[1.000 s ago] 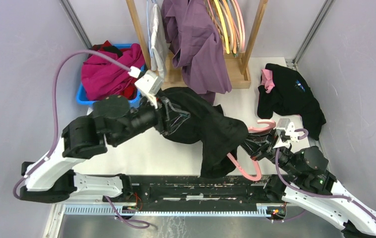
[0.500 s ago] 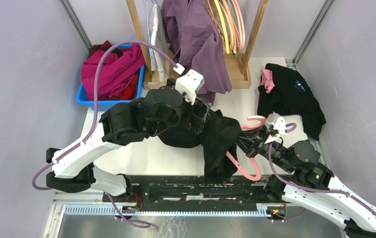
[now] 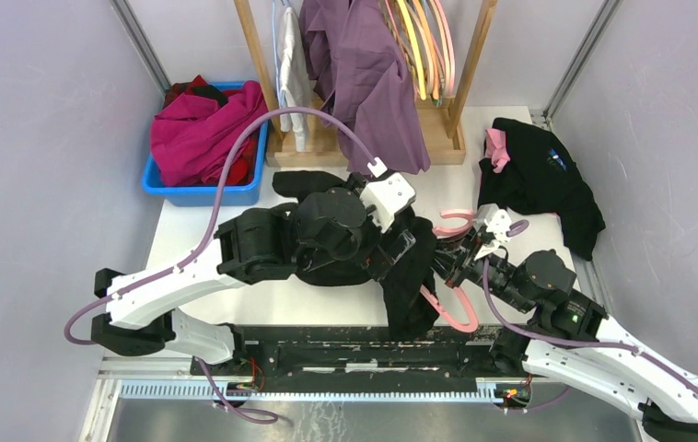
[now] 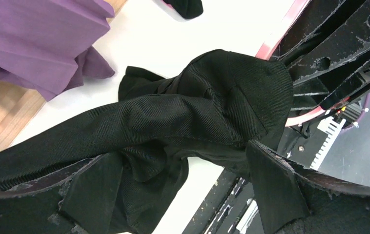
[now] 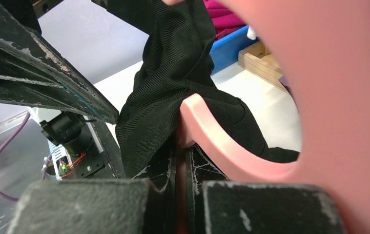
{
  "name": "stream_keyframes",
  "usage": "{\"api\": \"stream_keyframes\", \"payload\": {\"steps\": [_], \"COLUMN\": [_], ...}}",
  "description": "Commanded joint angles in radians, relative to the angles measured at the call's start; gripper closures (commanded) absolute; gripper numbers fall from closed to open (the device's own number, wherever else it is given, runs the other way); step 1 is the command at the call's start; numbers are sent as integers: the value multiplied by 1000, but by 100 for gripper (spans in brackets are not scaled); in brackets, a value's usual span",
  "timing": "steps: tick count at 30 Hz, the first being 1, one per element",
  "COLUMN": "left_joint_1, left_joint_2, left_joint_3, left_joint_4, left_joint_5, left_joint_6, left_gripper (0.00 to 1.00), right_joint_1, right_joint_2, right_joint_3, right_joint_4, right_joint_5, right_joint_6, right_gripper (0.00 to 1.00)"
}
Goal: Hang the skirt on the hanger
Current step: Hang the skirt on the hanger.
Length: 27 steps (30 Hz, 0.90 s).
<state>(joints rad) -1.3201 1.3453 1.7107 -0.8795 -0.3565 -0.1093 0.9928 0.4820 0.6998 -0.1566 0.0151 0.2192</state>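
The black skirt (image 3: 410, 285) hangs bunched over one arm of the pink hanger (image 3: 451, 313) and trails onto the table. My right gripper (image 3: 451, 262) is shut on the hanger near its hook. The right wrist view shows its jaws (image 5: 183, 165) pinching the pink bar (image 5: 217, 141), with the skirt (image 5: 168, 97) draped just behind. My left gripper (image 3: 399, 250) hovers over the skirt beside the hanger. In the left wrist view it stands wide open (image 4: 183, 190), with loose skirt folds (image 4: 197, 107) lying between and beyond the fingers (image 4: 276, 187) and a strip of hanger (image 4: 283, 36) behind.
A blue bin (image 3: 200, 191) of magenta clothes sits at the back left. A wooden rack (image 3: 437, 129) at the back carries a purple garment (image 3: 373, 83) and several coloured hangers (image 3: 424, 37). A black garment with pink trim (image 3: 539, 180) lies at the right.
The left gripper opened and let go of the skirt, then swung right toward the hanger. The right gripper carried the hanger slightly left and farther back.
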Motion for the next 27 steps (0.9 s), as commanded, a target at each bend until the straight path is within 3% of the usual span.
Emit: {"api": "stream_keyframes", "payload": {"steps": [1, 14, 20, 27], "left_joint_1": [-5, -6, -5, -6], "left_joint_2": [-23, -224, -196, -118], "left_joint_3": [-2, 19, 93, 124], "left_joint_4": [135, 136, 54, -85], "left_joint_5": [50, -31, 85, 54], "left_joint_6": [58, 73, 108, 162], "left_gripper": [1, 1, 1, 1], "right_joint_1": [4, 4, 3, 4], "right_joint_2": [7, -6, -1, 42], "right_joint_3": [77, 90, 124, 157], "right_joint_4": [192, 158, 90, 66], "right_joint_5": [-68, -105, -168, -276], "right_joint_6": [3, 15, 9, 22], "right_gripper": [98, 99, 99, 99]}}
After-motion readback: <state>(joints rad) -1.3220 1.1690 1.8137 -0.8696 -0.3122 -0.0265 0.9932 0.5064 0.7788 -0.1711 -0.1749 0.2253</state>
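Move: The black skirt's middle lies roughly 8 cm below the left hand and 3 cm to its left, level fore and aft. The pink hanger is about 7 cm to that hand's right, level fore and aft and 3 cm lower. From the right hand, which holds the hanger, the skirt's middle is some 8 cm to the left, 1 cm ahead and 5 cm lower. Open left hand rises about 10 cm and moves 5 cm left, while the right, keeping the hanger, rises and draws back 3 cm each. ##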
